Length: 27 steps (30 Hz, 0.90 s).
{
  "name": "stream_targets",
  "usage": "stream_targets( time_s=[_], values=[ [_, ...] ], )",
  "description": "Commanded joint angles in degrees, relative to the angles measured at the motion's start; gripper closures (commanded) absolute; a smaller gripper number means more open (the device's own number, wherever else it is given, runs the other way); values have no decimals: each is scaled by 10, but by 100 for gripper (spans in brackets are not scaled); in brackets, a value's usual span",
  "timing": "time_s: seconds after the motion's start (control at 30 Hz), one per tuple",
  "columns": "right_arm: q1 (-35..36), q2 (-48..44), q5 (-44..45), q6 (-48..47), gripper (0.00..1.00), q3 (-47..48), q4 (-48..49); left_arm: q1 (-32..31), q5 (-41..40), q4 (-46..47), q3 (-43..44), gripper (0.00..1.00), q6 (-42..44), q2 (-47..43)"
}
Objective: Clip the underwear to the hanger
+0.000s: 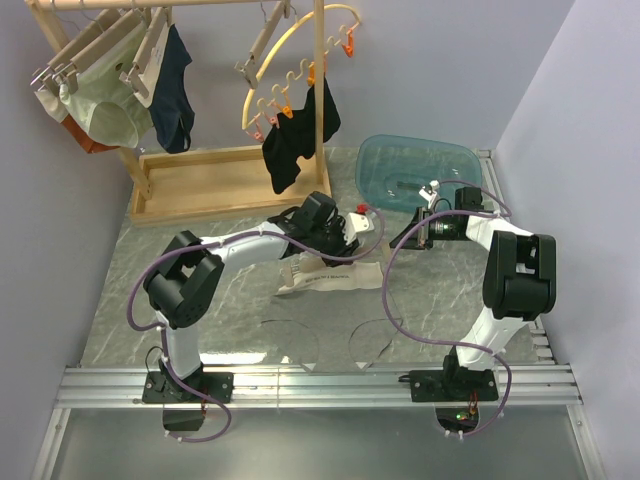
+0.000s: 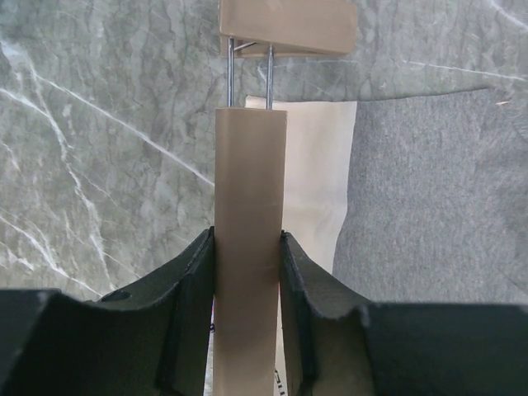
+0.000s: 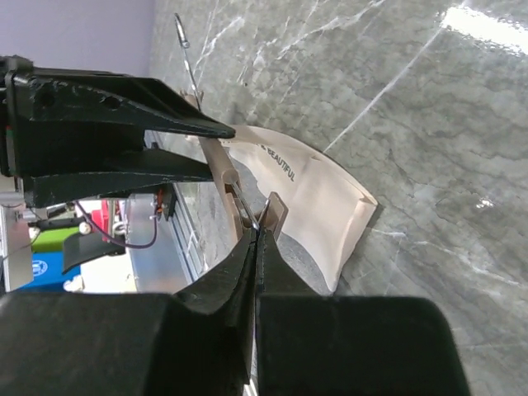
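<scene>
The underwear [image 1: 335,275] lies flat on the marble table in the middle; it also shows in the left wrist view [image 2: 318,181] and in the right wrist view [image 3: 318,194]. My left gripper [image 1: 345,238] is opening around the wooden bar of the hanger [image 2: 250,247], just above the underwear. One wooden clip [image 2: 287,25] sits at the bar's far end. My right gripper [image 1: 412,232] is shut, its tips [image 3: 257,224] pinching the wire of the hanger's other clip [image 3: 276,213]. The wire hook [image 3: 186,49] points away. In the top view the hanger is mostly hidden by the grippers.
A blue plastic tub [image 1: 418,172] stands behind the right gripper. A wooden rack [image 1: 215,185] at the back left carries pale green briefs [image 1: 105,105], navy briefs [image 1: 175,90], and a yellow hanger [image 1: 300,70] with a black garment [image 1: 295,140].
</scene>
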Motion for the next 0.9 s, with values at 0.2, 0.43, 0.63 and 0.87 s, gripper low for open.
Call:
stream_targets(
  time_s=[0.2, 0.43, 0.63, 0.87],
  values=[
    [7, -13, -48, -30, 100, 2, -11, 31, 76, -22, 56, 39, -46, -35],
    [20, -14, -42, -92, 100, 18, -52, 73, 200, -78, 124, 27, -110, -13],
    [46, -25, -21, -124, 100, 39, -58, 80, 301, -177, 251, 26, -113, 73],
    [65, -45, 4, -177, 100, 68, -88, 82, 371, -178, 306, 25, -151, 137]
  ],
)
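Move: The left gripper is closed on the hanger bar; the hanger's free right clip, its wire already pinched by the right gripper, lies about 11 cm to the left hand's right, 2 cm ahead and roughly level. The waistband's right end is some 9 cm right, 4 cm back and 7 cm below. From the right hand, that waistband end lies 2 cm left, 6 cm back and 7 cm below; the blue tub sits about 19 cm ahead, 7 cm right and 5 cm below. Open the left fingers to let go of the hanger bar, then lift the hand steeply about 11 cm and slightly forward, swinging it right and starting down again at the end while tipping it some 25 degrees. Keep the right gripper shut on the clip wire, easing it about 3 cm left and turning it roughly 10 degrees counter-clockwise. ##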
